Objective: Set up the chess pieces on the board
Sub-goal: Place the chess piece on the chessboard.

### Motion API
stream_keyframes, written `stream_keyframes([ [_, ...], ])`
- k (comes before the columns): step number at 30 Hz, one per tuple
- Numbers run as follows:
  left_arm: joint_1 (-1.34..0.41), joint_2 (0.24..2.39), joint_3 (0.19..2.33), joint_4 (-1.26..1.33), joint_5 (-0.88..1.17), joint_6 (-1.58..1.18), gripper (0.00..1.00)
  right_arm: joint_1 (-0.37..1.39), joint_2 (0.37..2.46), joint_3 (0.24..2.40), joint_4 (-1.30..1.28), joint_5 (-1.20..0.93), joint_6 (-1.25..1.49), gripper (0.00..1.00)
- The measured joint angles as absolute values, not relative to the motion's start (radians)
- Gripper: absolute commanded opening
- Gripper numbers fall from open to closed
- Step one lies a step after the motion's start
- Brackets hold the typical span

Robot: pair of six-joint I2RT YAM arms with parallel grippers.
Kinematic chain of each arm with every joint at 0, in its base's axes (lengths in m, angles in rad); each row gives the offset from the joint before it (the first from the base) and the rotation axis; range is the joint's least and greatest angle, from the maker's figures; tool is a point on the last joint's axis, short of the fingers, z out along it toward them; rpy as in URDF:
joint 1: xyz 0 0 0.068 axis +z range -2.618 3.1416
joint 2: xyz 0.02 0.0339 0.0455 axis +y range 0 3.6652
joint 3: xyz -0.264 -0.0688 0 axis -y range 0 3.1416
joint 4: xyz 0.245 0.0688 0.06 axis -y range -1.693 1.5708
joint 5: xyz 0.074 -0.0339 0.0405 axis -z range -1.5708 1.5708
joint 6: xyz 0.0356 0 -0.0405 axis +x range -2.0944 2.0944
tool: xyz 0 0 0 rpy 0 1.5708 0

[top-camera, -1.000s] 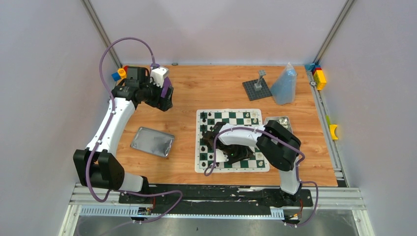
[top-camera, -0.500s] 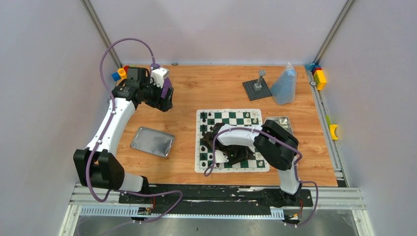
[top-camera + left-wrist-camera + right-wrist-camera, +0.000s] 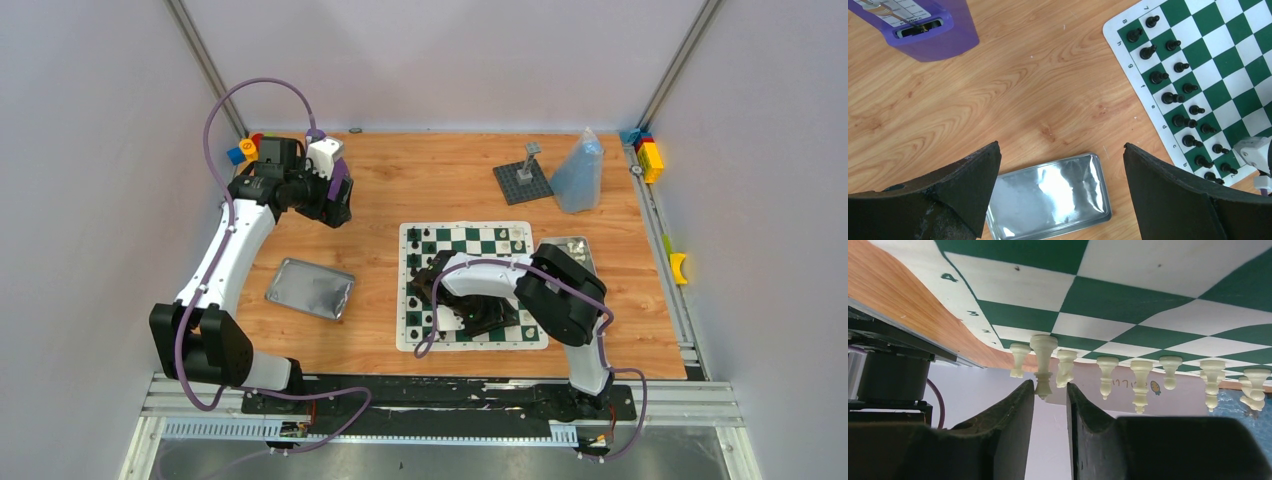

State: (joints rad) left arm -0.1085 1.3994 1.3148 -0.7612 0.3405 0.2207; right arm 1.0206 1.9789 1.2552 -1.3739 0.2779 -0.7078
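The green and white board [image 3: 465, 227] lies at the middle right of the table. Black chess pieces [image 3: 1173, 97] stand in two rows along its left side. White chess pieces [image 3: 1140, 375] stand in a row along the opposite side. My right gripper [image 3: 1050, 385] is low over the board's near part [image 3: 447, 318]. Its jaws are a little apart around the top of a tall white piece [image 3: 1043, 367] that stands on its square; a gap shows on the right side. My left gripper [image 3: 1062, 147] hangs open and empty over the bare wood at the far left [image 3: 335, 210].
A silver tin lid [image 3: 311, 289] lies left of the board, under my left gripper's view. A tin [image 3: 570, 245] sits by the board's right edge. A grey studded plate [image 3: 522, 180] and a blue bag [image 3: 580, 175] stand behind. Toy blocks [image 3: 650, 158] line the right rail.
My right gripper's jaws have spread apart around the tall white piece, which stays on its square. The left arm has not moved.
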Motion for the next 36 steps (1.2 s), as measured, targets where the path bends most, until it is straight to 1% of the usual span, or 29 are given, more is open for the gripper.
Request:
stream_keyframes([
  [4, -0.109, 1.399, 1.314, -0.760, 0.340, 0.221, 1.00, 1.021, 1.979, 1.256, -1.375, 0.266, -0.699, 0.41],
  [8, -0.109, 1.399, 1.314, -0.758, 0.341, 0.221, 1.00, 1.020, 1.966, 1.256, -1.376, 0.237, -0.693, 0.43],
  [12, -0.109, 1.399, 1.314, -0.758, 0.341, 0.221, 1.00, 1.008, 1.911, 1.283, -1.381, 0.183, -0.689, 0.45],
  [16, -0.109, 1.399, 1.314, -0.758, 0.342, 0.221, 1.00, 0.954, 1.829, 1.347, -1.382, 0.067, -0.685, 0.48],
  [20, -0.109, 1.400, 1.314, -0.758, 0.347, 0.221, 1.00, 0.836, 1.731, 1.362, -1.354, -0.085, -0.678, 0.50],
  [23, -0.109, 1.402, 1.314, -0.758, 0.354, 0.221, 1.00, 0.752, 1.657, 1.304, -1.293, -0.168, -0.665, 0.50],
  [26, -0.109, 1.410, 1.314, -0.758, 0.361, 0.220, 1.00, 0.686, 1.604, 1.212, -1.233, -0.226, -0.648, 0.53],
  [31, -0.109, 1.418, 1.314, -0.758, 0.365, 0.217, 1.00, 0.643, 1.575, 1.085, -1.134, -0.289, -0.621, 0.54],
  [36, -0.109, 1.418, 1.314, -0.758, 0.365, 0.214, 1.00, 0.626, 1.557, 1.029, -1.065, -0.301, -0.602, 0.54],
])
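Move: The white piece I have just set down, off-centre on a2, stands hardly 1 cm back and 1 cm left of my right hand, its middle some 2 cm below. From that hand, the white rook on a1 is roughly 2 cm back and 2 cm right, the knight on b1 1 cm ahead and 2 cm right. The a2 piece lies about 22 cm back and 32 cm right of my left hand, 17 cm below. I free my right fingers from the a2 piece, opening them from about a third to half, and lift some 5 cm while swinging left, then sink back down over the same piece, ending about 2 cm left of where I began. On the way the wrist rolls some 40 degrees and turns clockwise nearly as far, bringing the slanted fingers almost straight down. ##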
